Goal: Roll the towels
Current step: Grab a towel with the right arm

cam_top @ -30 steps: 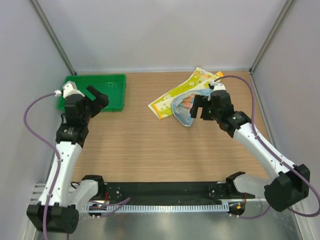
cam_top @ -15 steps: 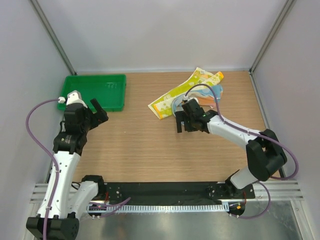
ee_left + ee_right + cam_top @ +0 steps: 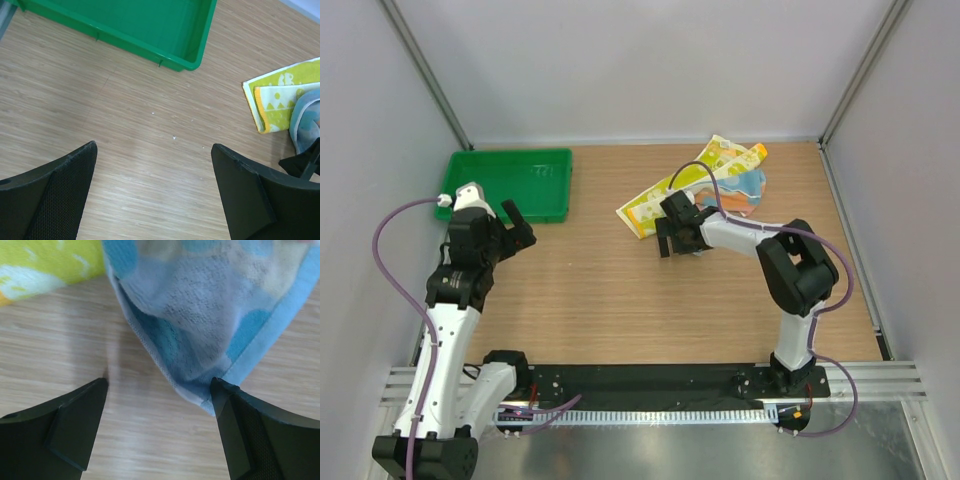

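The yellow-green towel (image 3: 655,200) lies at a slant at the table's back right, with the light blue patterned towel (image 3: 753,182) partly on top of it. My right gripper (image 3: 678,243) stands open low over the blue towel's near-left end. In the right wrist view the blue towel (image 3: 200,300) hangs down between the jaws, and its corner touches the right finger (image 3: 250,435). The yellow-green towel (image 3: 45,265) shows at the upper left. My left gripper (image 3: 515,228) is open over bare wood near the tray. Its wrist view shows both towels (image 3: 280,95) far to the right.
A green plastic tray (image 3: 510,165) sits at the back left, its corner (image 3: 192,62) just ahead of my left gripper. Grey walls close the table at the back and on both sides. Bare wood lies between the arms.
My right arm has swung left and down, from above the towels' middle to their near-left end. My left gripper has drawn back a little from the tray toward the near edge.
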You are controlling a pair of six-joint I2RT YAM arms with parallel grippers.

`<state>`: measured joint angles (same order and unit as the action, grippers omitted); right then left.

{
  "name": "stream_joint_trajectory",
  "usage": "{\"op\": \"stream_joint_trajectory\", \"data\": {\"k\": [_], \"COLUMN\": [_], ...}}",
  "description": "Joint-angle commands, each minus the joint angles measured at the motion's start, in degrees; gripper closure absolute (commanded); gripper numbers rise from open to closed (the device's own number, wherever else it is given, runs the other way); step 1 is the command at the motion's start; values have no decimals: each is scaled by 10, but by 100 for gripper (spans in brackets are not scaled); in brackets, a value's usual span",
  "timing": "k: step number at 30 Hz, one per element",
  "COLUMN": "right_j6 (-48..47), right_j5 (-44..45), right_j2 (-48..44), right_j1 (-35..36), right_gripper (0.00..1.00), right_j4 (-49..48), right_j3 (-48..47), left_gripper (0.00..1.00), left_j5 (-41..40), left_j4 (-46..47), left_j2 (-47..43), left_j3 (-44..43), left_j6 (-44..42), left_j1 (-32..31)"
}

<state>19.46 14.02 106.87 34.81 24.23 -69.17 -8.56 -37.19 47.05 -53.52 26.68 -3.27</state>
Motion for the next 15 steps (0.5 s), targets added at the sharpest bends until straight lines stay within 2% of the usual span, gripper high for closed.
{"op": "stream_joint_trajectory", "data": {"k": [1,4,5,7,8,14,15], "right_j6": [-11,-11,-12,-12,-13,-21,-21], "right_j5": [18,10,7,2,0,-7,-5], "right_j2": [29,53,57,64,65,55,51], "right_j1": [3,3,3,3,3,3,3], "right_gripper": [7,16,26,36,45,77,87], "right_j4": [-15,-20,-24,-24,-23,-9,-9], "right_j3": [-27,-33,-33,-34,-34,-31,-28], "left_gripper": [4,4,4,4,4,5,5], "left_j5": [1,6,7,7,7,7,7], "left_j4": [-2,-2,-2,-2,-3,-3,-3], "left_j2": [-2,-1,1,4,5,5,6], "left_j3": [-5,-5,-6,-8,-8,-8,-8], "left_j6": [-10,-10,-10,-11,-11,-11,-11], "left_j1": [-1,-2,-1,-2,-2,-2,-2]}}
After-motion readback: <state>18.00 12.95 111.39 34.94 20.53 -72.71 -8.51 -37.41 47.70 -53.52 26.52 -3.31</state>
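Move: The right hand is open just above the table, with the blue towel's near corner about 3 cm to its right, roughly level with it front to back and 1 cm lower. The bulk of that towel lies some 10 cm ahead and 9 cm right. The yellow towel's middle is about 14 cm ahead and 3 cm right. From the left hand, the blue corner is roughly 32 cm right, 7 cm ahead and 22 cm down. The right hand's fingers pinch the blue towel just in from its near corner, closing from wide open to nearly shut. As they close, the hand skims about 3 cm diagonally forward and left, sinking barely at all, and then stays in place while the fingers finish closing; the wrist hardly turns. ##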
